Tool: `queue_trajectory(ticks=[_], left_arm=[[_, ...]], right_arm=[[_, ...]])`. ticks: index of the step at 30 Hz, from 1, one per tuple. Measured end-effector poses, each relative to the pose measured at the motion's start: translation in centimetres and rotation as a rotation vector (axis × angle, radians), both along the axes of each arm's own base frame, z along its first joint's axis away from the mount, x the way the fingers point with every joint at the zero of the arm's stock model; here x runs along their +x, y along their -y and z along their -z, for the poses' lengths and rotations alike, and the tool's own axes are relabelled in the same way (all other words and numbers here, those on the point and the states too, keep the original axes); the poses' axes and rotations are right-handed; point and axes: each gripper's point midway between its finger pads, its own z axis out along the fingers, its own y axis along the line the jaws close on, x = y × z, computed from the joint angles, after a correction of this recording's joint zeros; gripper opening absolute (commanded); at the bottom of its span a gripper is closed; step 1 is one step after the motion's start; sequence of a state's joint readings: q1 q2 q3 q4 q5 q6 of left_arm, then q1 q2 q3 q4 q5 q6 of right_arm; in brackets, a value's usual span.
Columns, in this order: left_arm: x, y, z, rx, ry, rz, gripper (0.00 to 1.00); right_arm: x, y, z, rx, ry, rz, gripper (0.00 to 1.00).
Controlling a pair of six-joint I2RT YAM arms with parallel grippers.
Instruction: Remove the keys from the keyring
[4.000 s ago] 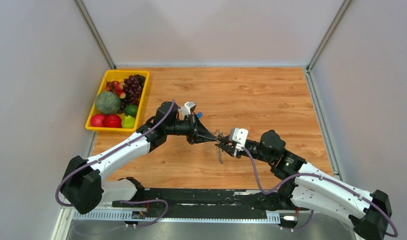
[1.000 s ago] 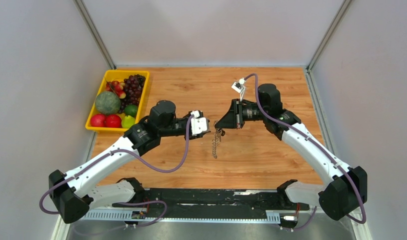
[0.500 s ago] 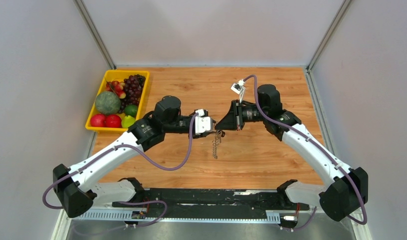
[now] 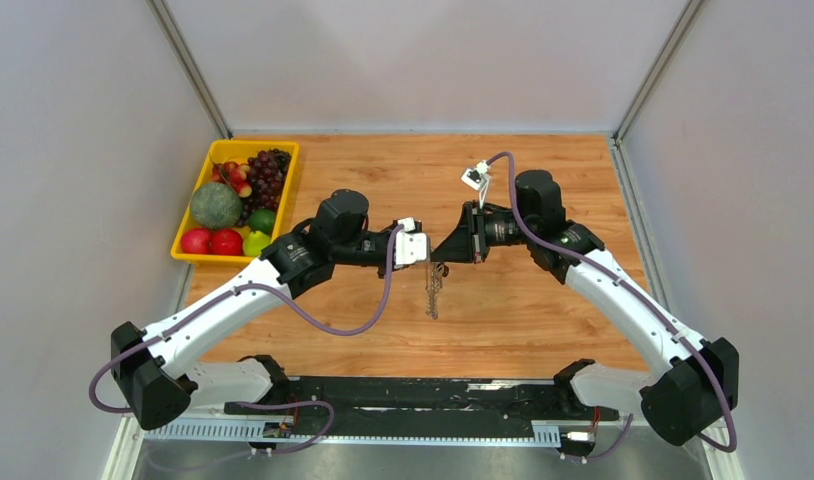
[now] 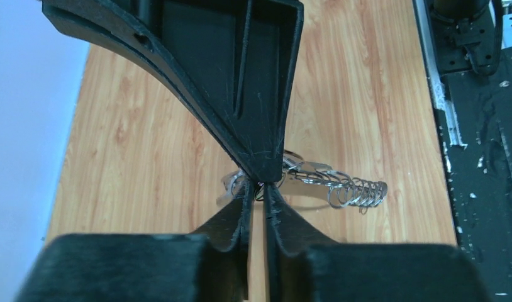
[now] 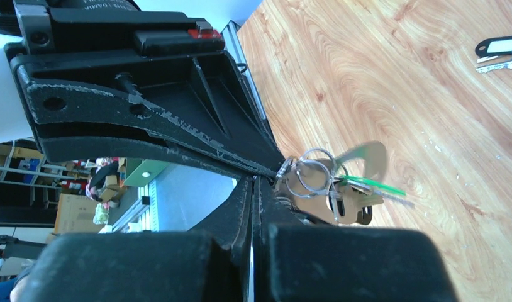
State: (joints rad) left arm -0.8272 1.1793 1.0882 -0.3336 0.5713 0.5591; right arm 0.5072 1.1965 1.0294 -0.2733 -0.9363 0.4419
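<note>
The keyring (image 4: 434, 290) hangs as a silvery chain of rings above the table's middle. My right gripper (image 4: 441, 255) is shut on its top loop. In the right wrist view, rings (image 6: 310, 173), a brass key (image 6: 341, 207) and a green tag (image 6: 376, 186) stick out beside that gripper (image 6: 253, 182). My left gripper (image 4: 426, 262) meets it tip to tip from the left. In the left wrist view its jaws (image 5: 258, 189) stand a thin slit apart, pinching a ring wire just under the right fingers (image 5: 266, 157). The chain (image 5: 357, 193) trails to the right.
A yellow tray (image 4: 188, 255) of fruit sits at the table's left edge. A black-headed key (image 6: 500, 45) lies loose on the wood in the right wrist view. A black rail (image 4: 403, 395) runs along the near edge; grey walls close in three sides.
My left gripper has slid right until it meets the right gripper's tip, and its jaws have narrowed onto the ring. The right arm holds the keyring still.
</note>
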Motion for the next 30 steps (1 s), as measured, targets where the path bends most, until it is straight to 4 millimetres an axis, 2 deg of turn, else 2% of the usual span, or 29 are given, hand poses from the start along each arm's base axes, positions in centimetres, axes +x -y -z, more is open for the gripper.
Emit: queue_trajectory(ticks=[2,7,8,10,13,16,23,27,30], left_arm=[[0.1,-0.1,0.1,0.006,0.005,-0.001,0.0],[-0.4,-0.3,0.4,0.026,-0.014,0.01,0.0],[-0.6,-0.4,0.5,0.032,-0.02,0.012,0.0],[-0.8,-0.5,0.7,0.041,-0.031,0.017,0.0],[-1.1,-0.7,1.0,0.052,-0.052,0.024,0.0],[-1.3,-0.8,1.2,0.057,-0.072,0.017,0.0],[-1.3,-1.1,0.0,0.014,-0.129,-0.054,0.0],[-1.6,-1.1,-1.3,-0.054,-0.165,-0.087,0.0],[-2.0,-0.9,-1.8,-0.118,-0.203,-0.099,0.0]], right_arm=[[-0.2,0.1,0.0,-0.002,0.001,-0.002,0.0],[-0.1,0.1,-0.1,-0.001,0.013,0.0,0.0],[-0.1,0.1,-0.1,-0.001,0.014,-0.002,0.05],[-0.1,0.1,-0.1,-0.001,0.016,-0.002,0.2],[0.0,0.1,-0.2,0.0,0.025,-0.003,0.29],[0.0,0.1,-0.3,0.001,0.038,-0.003,0.43],[-0.6,1.5,-1.7,0.008,0.246,0.032,0.45],[-2.5,3.1,-2.5,0.031,0.45,0.034,0.45],[-3.8,3.7,-2.6,0.065,0.601,0.019,0.42]])
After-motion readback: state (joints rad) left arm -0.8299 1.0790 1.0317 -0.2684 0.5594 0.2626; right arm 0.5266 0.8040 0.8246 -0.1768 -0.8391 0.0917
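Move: The two sets of fingertips meet in the air over the table. From the left hand the keyring's middle lies about 4 cm back, level sideways and some 3 cm below; from the right hand, which still grips one end, it is likewise about 4 cm back, level sideways and 3 cm down. The loose keys with the blue tag lie on the table, from either hand roughly 10 cm ahead, 9 cm to the left and 25 cm lower. The left fingers pinch shut on the keyring's wire right beside the right fingertips and keep that grip, the hand drawing back about 2 cm after a slight dip, then rising. The right fingers open nearly halfway and let go; that hand then pulls back, to the right and upward, about 6 cm in all, clear of the keyring, while rolling some 35 degrees about its fingers so its forward side rises. ##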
